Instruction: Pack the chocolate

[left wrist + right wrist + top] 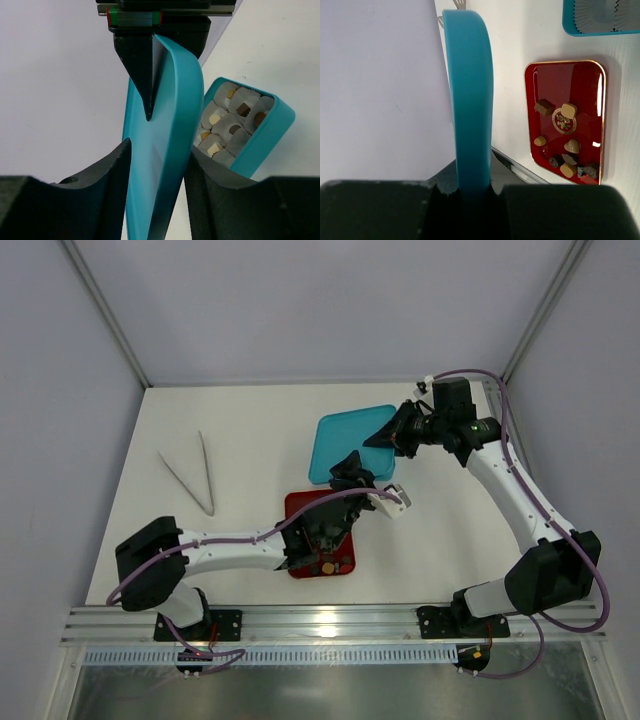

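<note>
Several small chocolate pieces (565, 142), brown, tan and dark, lie on the red tray (535, 90), which also shows in the top view (300, 510). More chocolate (243, 110) sits in grey-white paper cups inside an open teal box (265, 135). A teal lid (170, 125) is held up on edge above the table. My right gripper (470, 187) is shut on one edge of it. My left gripper (160, 147) has a finger on each side of the opposite edge, closing on it. In the top view the lid (345, 440) lies between the left gripper (352, 472) and the right gripper (388, 435).
Metal tongs (195, 478) lie on the white table at the left. The teal box's corner (600, 20) lies just beyond the red tray. Grey walls close the back and sides. An aluminium rail (330, 625) runs along the near edge.
</note>
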Motion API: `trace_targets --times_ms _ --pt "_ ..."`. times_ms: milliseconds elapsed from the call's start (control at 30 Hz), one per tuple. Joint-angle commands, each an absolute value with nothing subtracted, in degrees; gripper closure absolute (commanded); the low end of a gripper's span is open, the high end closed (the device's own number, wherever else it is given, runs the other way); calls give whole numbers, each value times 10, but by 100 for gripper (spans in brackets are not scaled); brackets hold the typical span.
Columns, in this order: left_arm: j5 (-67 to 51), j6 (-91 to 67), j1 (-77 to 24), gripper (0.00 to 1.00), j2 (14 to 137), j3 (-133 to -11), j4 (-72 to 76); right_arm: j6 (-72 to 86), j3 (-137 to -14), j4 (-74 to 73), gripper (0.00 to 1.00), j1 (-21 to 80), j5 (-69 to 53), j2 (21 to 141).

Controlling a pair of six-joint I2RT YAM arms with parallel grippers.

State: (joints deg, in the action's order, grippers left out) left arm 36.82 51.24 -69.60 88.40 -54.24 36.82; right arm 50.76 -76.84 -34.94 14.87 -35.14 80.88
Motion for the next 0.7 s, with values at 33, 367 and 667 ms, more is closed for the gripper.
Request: trace_targets --times_ms 33,367,667 --pt "375 551 -693 61 898 -560 474 514 -766 -331 96 148 -381 782" --pt "361 553 -689 100 902 -603 441 519 -757 -315 74 148 -391 766" --pt "321 448 -688 100 867 -656 275 475 -794 -302 17 146 -325 751"
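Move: The teal lid is up off the table: its near edge is between the left hand's open fingers, its middle about 4 cm ahead, 1 cm right and 2 cm below. The right hand grips the lid, whose middle is some 8 cm to its left and 2 cm below. From the left hand, the filled box is roughly 15 cm ahead, 5 cm right and 24 cm down; the red tray is 4 cm back, 6 cm left, 24 cm down. Left fingers close on the lid's near edge, then right fingers open off it; both hands rise about 2 cm. ##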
